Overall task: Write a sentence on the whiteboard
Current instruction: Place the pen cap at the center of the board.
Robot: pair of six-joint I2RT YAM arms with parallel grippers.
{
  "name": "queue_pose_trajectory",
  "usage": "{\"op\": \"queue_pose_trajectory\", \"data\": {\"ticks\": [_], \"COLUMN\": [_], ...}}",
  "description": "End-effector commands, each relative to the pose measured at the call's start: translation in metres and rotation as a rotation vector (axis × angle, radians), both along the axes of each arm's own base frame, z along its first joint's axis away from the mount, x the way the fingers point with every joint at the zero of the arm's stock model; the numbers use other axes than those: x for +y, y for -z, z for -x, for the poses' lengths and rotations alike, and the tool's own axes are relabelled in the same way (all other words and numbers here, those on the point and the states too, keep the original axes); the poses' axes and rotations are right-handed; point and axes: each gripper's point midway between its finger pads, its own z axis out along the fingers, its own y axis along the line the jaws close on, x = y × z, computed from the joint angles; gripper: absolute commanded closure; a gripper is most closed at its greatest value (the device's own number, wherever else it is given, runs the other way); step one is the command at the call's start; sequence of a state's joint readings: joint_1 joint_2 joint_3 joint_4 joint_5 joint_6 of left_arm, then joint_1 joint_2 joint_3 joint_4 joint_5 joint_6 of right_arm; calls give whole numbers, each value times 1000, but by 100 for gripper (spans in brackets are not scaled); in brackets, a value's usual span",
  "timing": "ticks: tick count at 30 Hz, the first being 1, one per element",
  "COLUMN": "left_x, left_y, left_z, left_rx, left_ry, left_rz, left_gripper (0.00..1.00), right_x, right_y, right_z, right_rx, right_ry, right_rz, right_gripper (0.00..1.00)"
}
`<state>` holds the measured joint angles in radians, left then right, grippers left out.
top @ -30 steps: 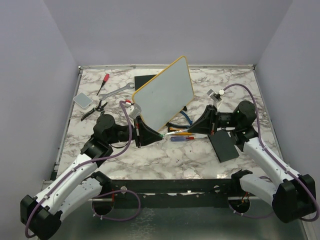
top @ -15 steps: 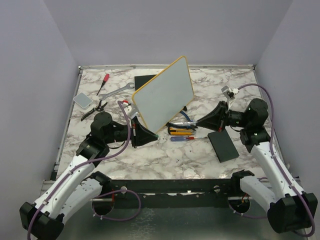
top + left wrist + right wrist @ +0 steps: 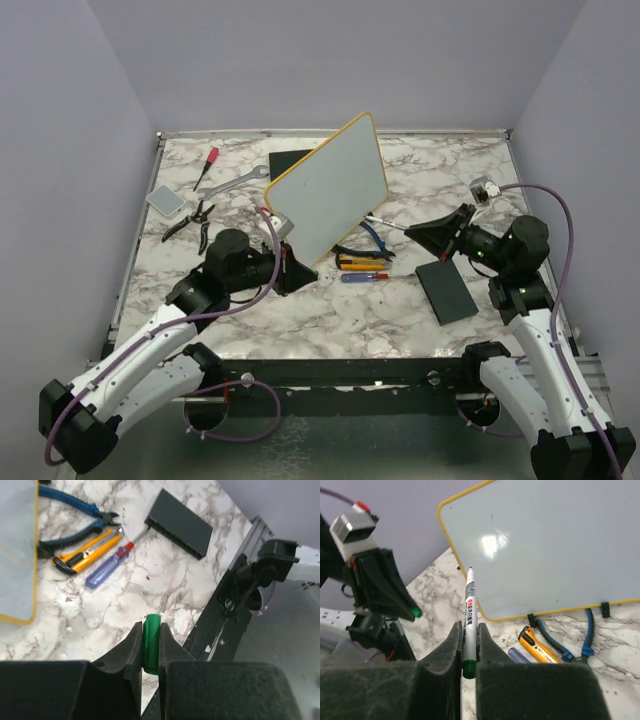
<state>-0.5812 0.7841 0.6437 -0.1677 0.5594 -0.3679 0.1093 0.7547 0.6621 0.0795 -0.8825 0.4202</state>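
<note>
The whiteboard (image 3: 327,188), white with a thin yellow rim, stands propped and tilted at mid-table; its face (image 3: 545,545) is blank and no sentence shows on it. My right gripper (image 3: 420,232) is shut on a white marker (image 3: 469,611) with a green end. The marker's bare tip points toward the board's lower right part without touching it. My left gripper (image 3: 296,272) sits low in front of the board's lower left corner. It is shut on the marker's green cap (image 3: 151,641), which also shows in the right wrist view as a green cap (image 3: 415,612).
Blue pliers (image 3: 376,236), a yellow utility knife (image 3: 360,265) and a blue screwdriver (image 3: 362,277) lie by the board's base. A black rectangle (image 3: 446,291) lies right of them, another (image 3: 284,160) behind the board. A red screwdriver (image 3: 210,159), wrench (image 3: 236,181), grey pad (image 3: 165,199) and black pliers (image 3: 193,219) lie far left.
The two grippers met in front of the board, then parted. My right gripper drew back right with the uncapped marker; my left gripper kept the green cap and shifted slightly.
</note>
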Motion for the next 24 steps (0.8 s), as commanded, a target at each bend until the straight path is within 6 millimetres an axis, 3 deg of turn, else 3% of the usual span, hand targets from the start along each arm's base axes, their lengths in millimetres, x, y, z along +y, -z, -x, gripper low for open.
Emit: {"op": "queue_pose_trajectory", "data": {"ticks": [1, 5, 14, 24], "left_x": [-10, -39, -78, -83], "left_y": [32, 61, 112, 163], "left_z": [-9, 3, -1, -18], "left_rx": [-14, -24, 6, 51], "left_ry": [-187, -199, -221, -314], "left_rz": [-137, -218, -262, -382], "left_gripper": [100, 100, 100, 100], "right_x": [-20, -21, -22, -23], "right_y": [12, 16, 24, 29], "right_z": [-18, -20, -23, -21], "right_rx": [7, 18, 32, 41], "right_ry": [195, 206, 218, 228], "right_rz": [-3, -20, -18, -22], "right_gripper": [99, 99, 99, 99]}}
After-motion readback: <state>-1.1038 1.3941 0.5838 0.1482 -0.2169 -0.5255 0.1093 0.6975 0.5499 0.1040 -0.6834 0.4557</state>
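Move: Some 22 cm below the left hand, which holds the green pen cap, and about 9 cm to its right lies the bare marble it is heading for, only 1 cm farther out. The blue screwdriver is 9 cm ahead and 15 cm right of that hand, the yellow knife 12 cm ahead and 14 cm right, and the whiteboard's near corner 10 cm straight ahead. From the right hand the bare marble is 14 cm left, 5 cm back and 29 cm down. Sinking about 17 cm and going some 7 cm to the right, the left hand takes the pinched cap down towards the bare marble on the near side of the screwdriver, drawing back a little at first, then forward again. Its fingers tip some 25 degrees further down and turn counter-clockwise. The right hand, still gripping the pen, eases down, forward and right while turning slightly clockwise. ##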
